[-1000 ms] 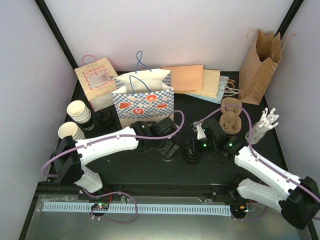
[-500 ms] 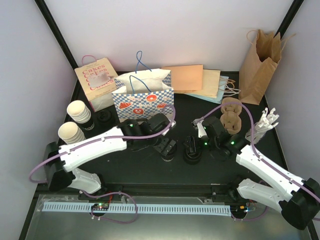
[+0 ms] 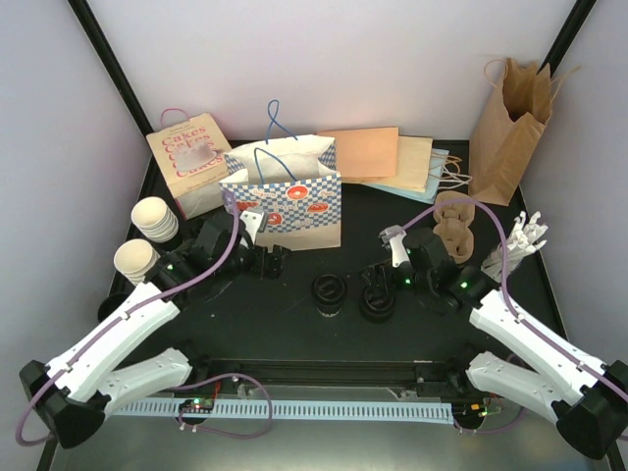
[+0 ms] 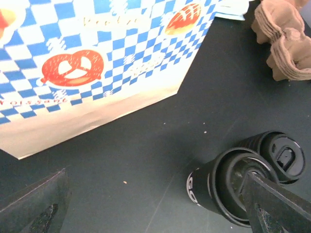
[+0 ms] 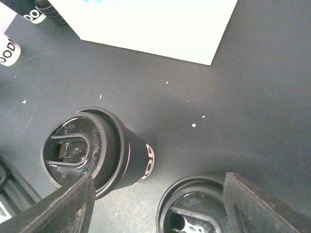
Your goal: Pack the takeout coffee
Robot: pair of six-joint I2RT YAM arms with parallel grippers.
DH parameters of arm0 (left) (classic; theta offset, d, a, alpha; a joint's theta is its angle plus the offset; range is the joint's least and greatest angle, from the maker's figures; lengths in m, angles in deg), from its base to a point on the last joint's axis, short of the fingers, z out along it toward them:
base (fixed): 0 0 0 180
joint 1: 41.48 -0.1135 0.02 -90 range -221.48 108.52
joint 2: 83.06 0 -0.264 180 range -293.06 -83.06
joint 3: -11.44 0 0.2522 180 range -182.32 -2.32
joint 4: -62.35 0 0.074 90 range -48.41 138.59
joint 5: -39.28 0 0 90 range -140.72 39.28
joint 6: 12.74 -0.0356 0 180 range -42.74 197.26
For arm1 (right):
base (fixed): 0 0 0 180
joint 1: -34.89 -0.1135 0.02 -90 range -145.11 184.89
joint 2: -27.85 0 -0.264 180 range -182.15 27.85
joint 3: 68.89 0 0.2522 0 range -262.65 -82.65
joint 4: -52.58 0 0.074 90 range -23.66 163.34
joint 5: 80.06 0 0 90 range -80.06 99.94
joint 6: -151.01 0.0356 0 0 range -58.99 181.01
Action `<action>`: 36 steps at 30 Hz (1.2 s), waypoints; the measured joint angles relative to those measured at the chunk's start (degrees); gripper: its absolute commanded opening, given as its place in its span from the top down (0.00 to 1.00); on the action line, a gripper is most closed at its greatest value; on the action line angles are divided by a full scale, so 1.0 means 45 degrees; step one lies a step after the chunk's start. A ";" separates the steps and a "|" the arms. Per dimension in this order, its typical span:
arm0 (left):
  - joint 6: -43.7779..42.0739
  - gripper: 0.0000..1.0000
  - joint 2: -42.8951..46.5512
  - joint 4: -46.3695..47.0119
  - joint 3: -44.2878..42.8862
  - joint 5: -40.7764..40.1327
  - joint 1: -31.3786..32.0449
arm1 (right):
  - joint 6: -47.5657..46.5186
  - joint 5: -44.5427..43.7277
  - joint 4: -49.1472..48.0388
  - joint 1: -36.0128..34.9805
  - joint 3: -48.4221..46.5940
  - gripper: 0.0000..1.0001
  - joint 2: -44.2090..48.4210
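Note:
Two takeout coffee cups, black with black lids, stand side by side at mid-table: the left cup (image 3: 329, 294) and the right cup (image 3: 379, 302). My left gripper (image 3: 267, 260) is open and hangs left of them, in front of the blue checkered bag (image 3: 285, 201). In its wrist view the left cup (image 4: 226, 190) lies partly behind the right finger (image 4: 277, 206), and nothing is between the jaws. My right gripper (image 3: 380, 283) is open over the right cup (image 5: 197, 211), one finger on each side, with the left finger (image 5: 63, 208) apart from it. The left cup (image 5: 95, 148) stands beside it.
Stacks of cream paper cups (image 3: 154, 218) (image 3: 137, 258) stand at the left. A "Cakes" bag (image 3: 189, 162), flat paper bags (image 3: 378, 157) and a tall brown bag (image 3: 510, 118) line the back. Brown cup carriers (image 3: 453, 226) and white cutlery (image 3: 520, 240) lie at the right.
My left arm has pulled back to the left, away from the left cup, which stays standing. The right gripper's jaws have widened around the right cup.

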 measured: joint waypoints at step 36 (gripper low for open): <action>0.0185 0.01 0.1331 0.2011 0.2783 0.4930 -0.4522 | -0.1588 -0.2798 -0.5775 -0.0403 0.0044 0.00 0.0452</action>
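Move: Ahead of both hands stands the checkered paper bag: its middle is about 22 cm out and 21 cm left of the right hand, roughly 2 cm lower, and some 17 cm ahead, 3 cm right and 8 cm below the left hand. Of the two lidded cups, the right one is 3 cm back from the right hand and 8 cm below; the other is level with it, 12 cm left, equally low. Rising about 10 cm, the right hand leaves the lidded cups and goes some 6 cm forward towards the checkered bag, after a slow start; its fingers open fully from partly open and swing up about 30 degrees to face the bag. The left hand, wide open, sinks about 5 cm, then regains 2, drifting 4 cm left and rolling its left side down. ##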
